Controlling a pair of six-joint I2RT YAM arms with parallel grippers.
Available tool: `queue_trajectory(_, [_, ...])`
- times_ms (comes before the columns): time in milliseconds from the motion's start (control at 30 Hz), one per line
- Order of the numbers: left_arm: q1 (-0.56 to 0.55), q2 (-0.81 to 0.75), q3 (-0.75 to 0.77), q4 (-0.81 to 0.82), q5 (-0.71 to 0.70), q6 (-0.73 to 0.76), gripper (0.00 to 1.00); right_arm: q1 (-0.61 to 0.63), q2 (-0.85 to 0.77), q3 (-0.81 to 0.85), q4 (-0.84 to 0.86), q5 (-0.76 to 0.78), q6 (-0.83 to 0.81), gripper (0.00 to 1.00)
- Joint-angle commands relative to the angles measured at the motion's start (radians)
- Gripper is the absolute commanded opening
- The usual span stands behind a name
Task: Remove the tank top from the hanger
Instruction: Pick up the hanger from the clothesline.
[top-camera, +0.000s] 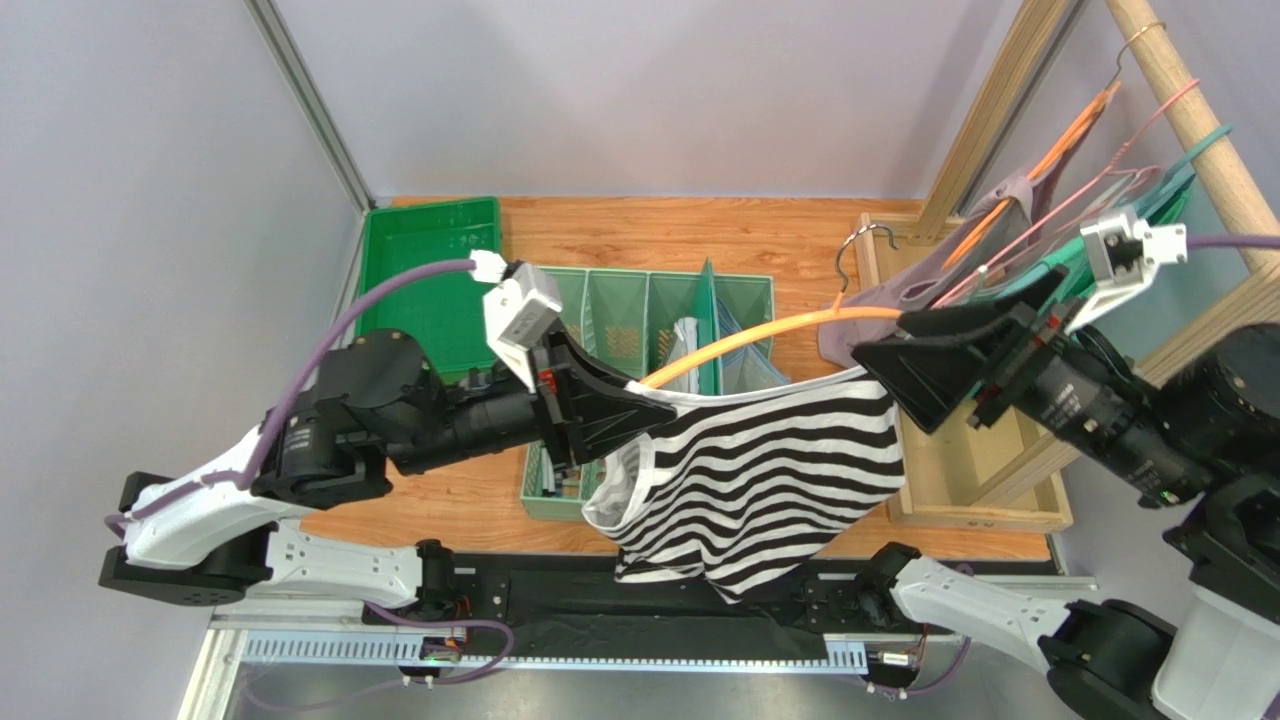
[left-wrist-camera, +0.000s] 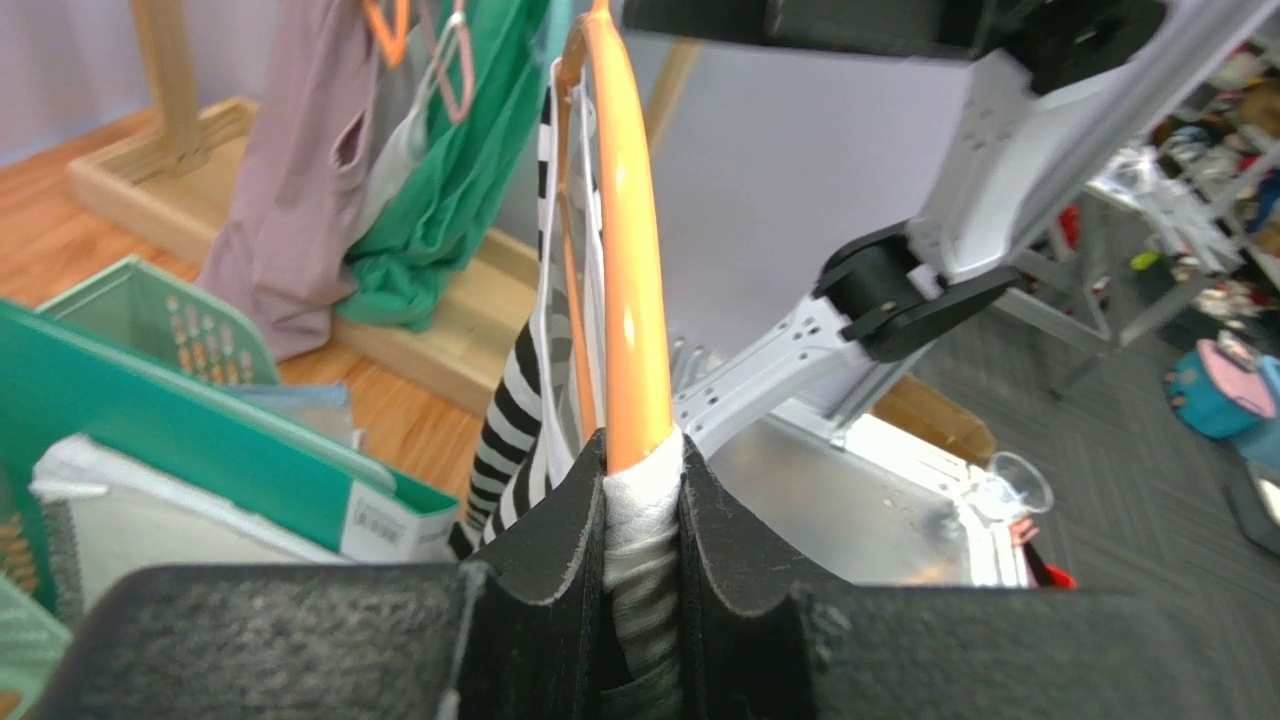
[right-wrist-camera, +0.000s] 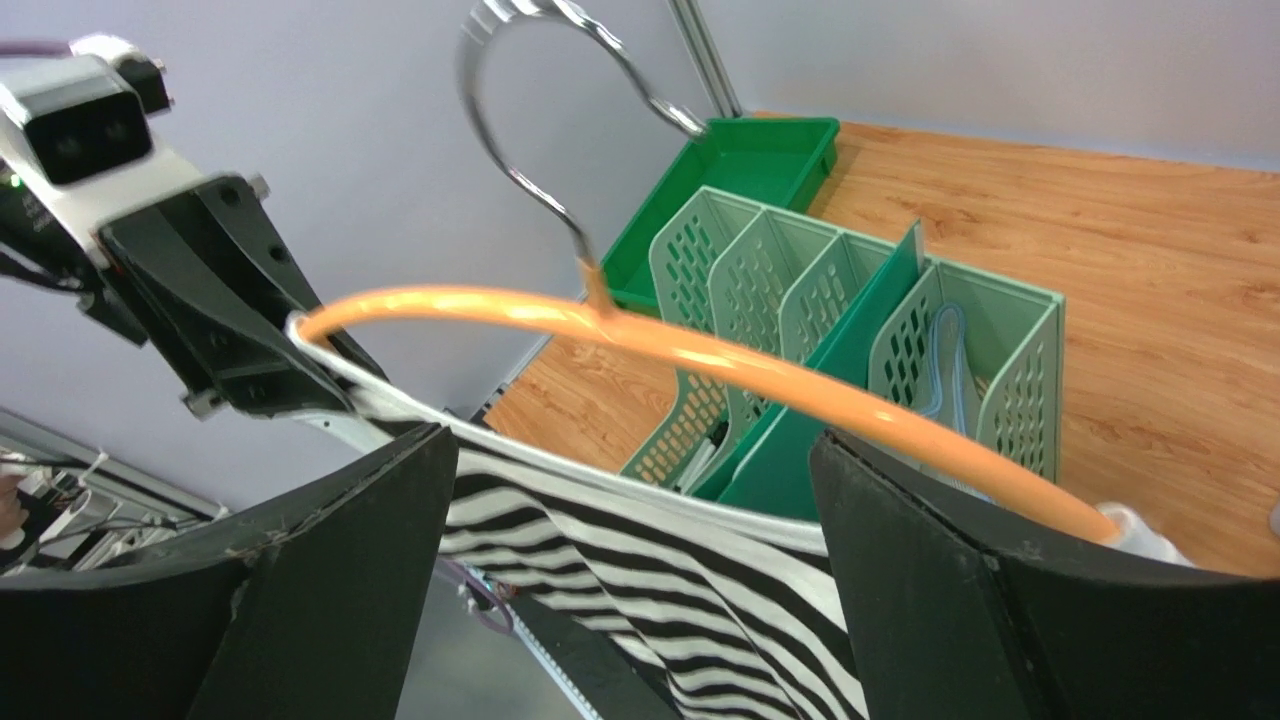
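The orange hanger (top-camera: 766, 333) is held level above the table, its metal hook (right-wrist-camera: 526, 90) pointing away from the arms. The black-and-white striped tank top (top-camera: 766, 480) hangs from it and sags toward the near edge. My left gripper (top-camera: 639, 405) is shut on the hanger's left end (left-wrist-camera: 628, 225), with the top's white strap (left-wrist-camera: 643, 518) pinched between the pads. My right gripper (top-camera: 897, 383) is at the hanger's right end and stands open. In the right wrist view the striped cloth (right-wrist-camera: 646, 585) runs between the wide-spread fingers (right-wrist-camera: 331, 585), and the hanger (right-wrist-camera: 676, 342) crosses just above them.
A green divided organizer (top-camera: 661, 323) stands under the hanger, with a green tray (top-camera: 428, 270) to its left. At the right is a wooden rack (top-camera: 1202, 135) holding other garments on hangers (top-camera: 1052, 225), over a wooden base box (top-camera: 977, 480).
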Motion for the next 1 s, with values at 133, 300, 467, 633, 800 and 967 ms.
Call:
queue_trajectory(133, [-0.005, 0.022, 0.045, 0.001, -0.182, -0.016, 0.00, 0.001, 0.159, 0.160, -0.018, 0.052, 0.020, 0.91])
queue_trajectory(300, [-0.005, 0.051, 0.062, 0.010, -0.157, -0.005, 0.00, 0.000, 0.162, 0.092, 0.015, 0.071, 0.003, 0.84])
queue_trajectory(467, [-0.005, 0.070, 0.067, 0.019, -0.137, 0.000, 0.00, 0.001, 0.128, 0.013, 0.079, 0.155, -0.015, 0.73])
queue_trajectory(633, [-0.005, 0.096, 0.085, 0.029, -0.108, 0.007, 0.00, 0.000, 0.133, -0.023, 0.090, 0.170, -0.035, 0.65])
queue_trajectory(800, [-0.005, 0.102, 0.085, 0.053, -0.110, 0.007, 0.00, 0.000, 0.093, -0.125, 0.122, 0.184, -0.038, 0.50])
queue_trajectory(967, [-0.005, 0.119, 0.096, 0.059, -0.084, 0.010, 0.00, 0.001, 0.038, -0.219, 0.176, 0.221, -0.031, 0.47])
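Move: The hanger's neck, below its hook, lies about 4 cm ahead of the open right hand, some 6 cm to its left and 3 cm higher. The hanger's far shoulder end is roughly 8 cm ahead and 10 cm to that hand's right, and the striped tank top's middle hangs some 11 cm to its left, level fore and aft, about 14 cm below. From the left hand, the neck is about 17 cm to the right, 4 cm ahead and 5 cm up. The right hand reaches forward about 7 cm, edging left and rising slightly at first, then sinking to end nearly 5 cm lower, turning some 10 degrees clockwise and closing its fingers to about half open on either side of the hanger's neck. Meanwhile the left hand keeps its pinch on the hanger's wrapped end and brings the hanger down about 4 cm, forward and then to the right towards the right hand, twisting slightly so its right side dips. ##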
